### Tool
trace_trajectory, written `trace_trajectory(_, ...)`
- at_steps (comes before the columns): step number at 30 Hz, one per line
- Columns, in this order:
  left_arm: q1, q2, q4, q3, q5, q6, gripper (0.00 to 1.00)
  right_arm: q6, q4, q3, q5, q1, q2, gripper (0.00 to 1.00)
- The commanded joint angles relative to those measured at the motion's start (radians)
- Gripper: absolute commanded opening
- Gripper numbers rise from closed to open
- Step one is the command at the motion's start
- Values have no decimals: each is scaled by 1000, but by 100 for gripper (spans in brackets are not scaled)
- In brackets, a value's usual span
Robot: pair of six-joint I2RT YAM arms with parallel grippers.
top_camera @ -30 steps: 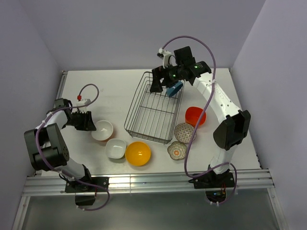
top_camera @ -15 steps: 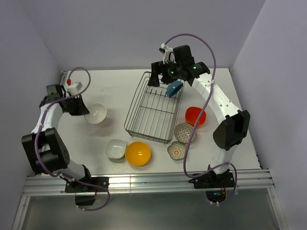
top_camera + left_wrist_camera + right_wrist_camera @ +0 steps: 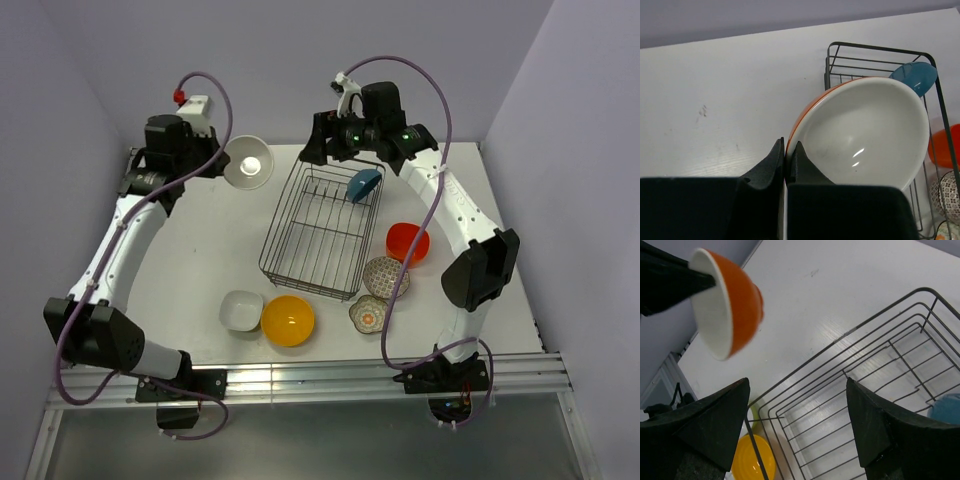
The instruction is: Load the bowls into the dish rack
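Observation:
My left gripper (image 3: 226,165) (image 3: 786,146) is shut on the rim of a bowl (image 3: 250,162) (image 3: 865,130) (image 3: 735,310) that is white inside and orange outside. It holds the bowl tilted in the air, left of the dish rack's far end. The dark wire dish rack (image 3: 300,262) (image 3: 880,50) (image 3: 865,370) holds a blue bowl (image 3: 364,183) (image 3: 915,76) leaning in its far right corner. My right gripper (image 3: 325,150) (image 3: 797,384) hangs open over the rack's far left corner, with nothing between its fingers.
On the table in front of the rack lie a white bowl (image 3: 241,310) and a yellow bowl (image 3: 288,320) (image 3: 755,460). Right of the rack are a red bowl (image 3: 407,242), a patterned bowl (image 3: 385,275) and a small floral bowl (image 3: 368,313).
My left gripper shut on the white-inside bowl at the table's left and lifted it up and back toward the rack. My right gripper drew back from the blue bowl.

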Motion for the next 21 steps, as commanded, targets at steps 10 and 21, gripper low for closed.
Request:
trace_trajectory(10,-255,105,69,134,-358,-173,0,106,167,-49,79,35,-14,78)
trace_trajectory(21,-327,117,66,169,-363,-177,0,-4,152,-80,249,101,-4,39)
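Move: The left hand already holds the white bowl by its left rim, the bowl's middle about 5 cm to that hand's right. The open right gripper it is carried to waits some 20 cm to the left hand's right and 2 cm farther out, level in height. From the right hand, the white bowl is about 15 cm left, 2 cm back, nearly level. The dish rack's middle lies about 25 cm below the right hand and 2 cm back; the blue bowl is 13 cm right, 8 cm ahead, equally low. The right fingers come to straddle the white bowl's right-hand wall, one inside and one outside, closing about halfway as that hand eases some 2 cm left and, after a slight rise, down. The left hand keeps its pinch on the opposite rim and carries the bowl about 9 cm right to the right gripper, above the rack's far-left part, dipping a little and rising again on the way. ##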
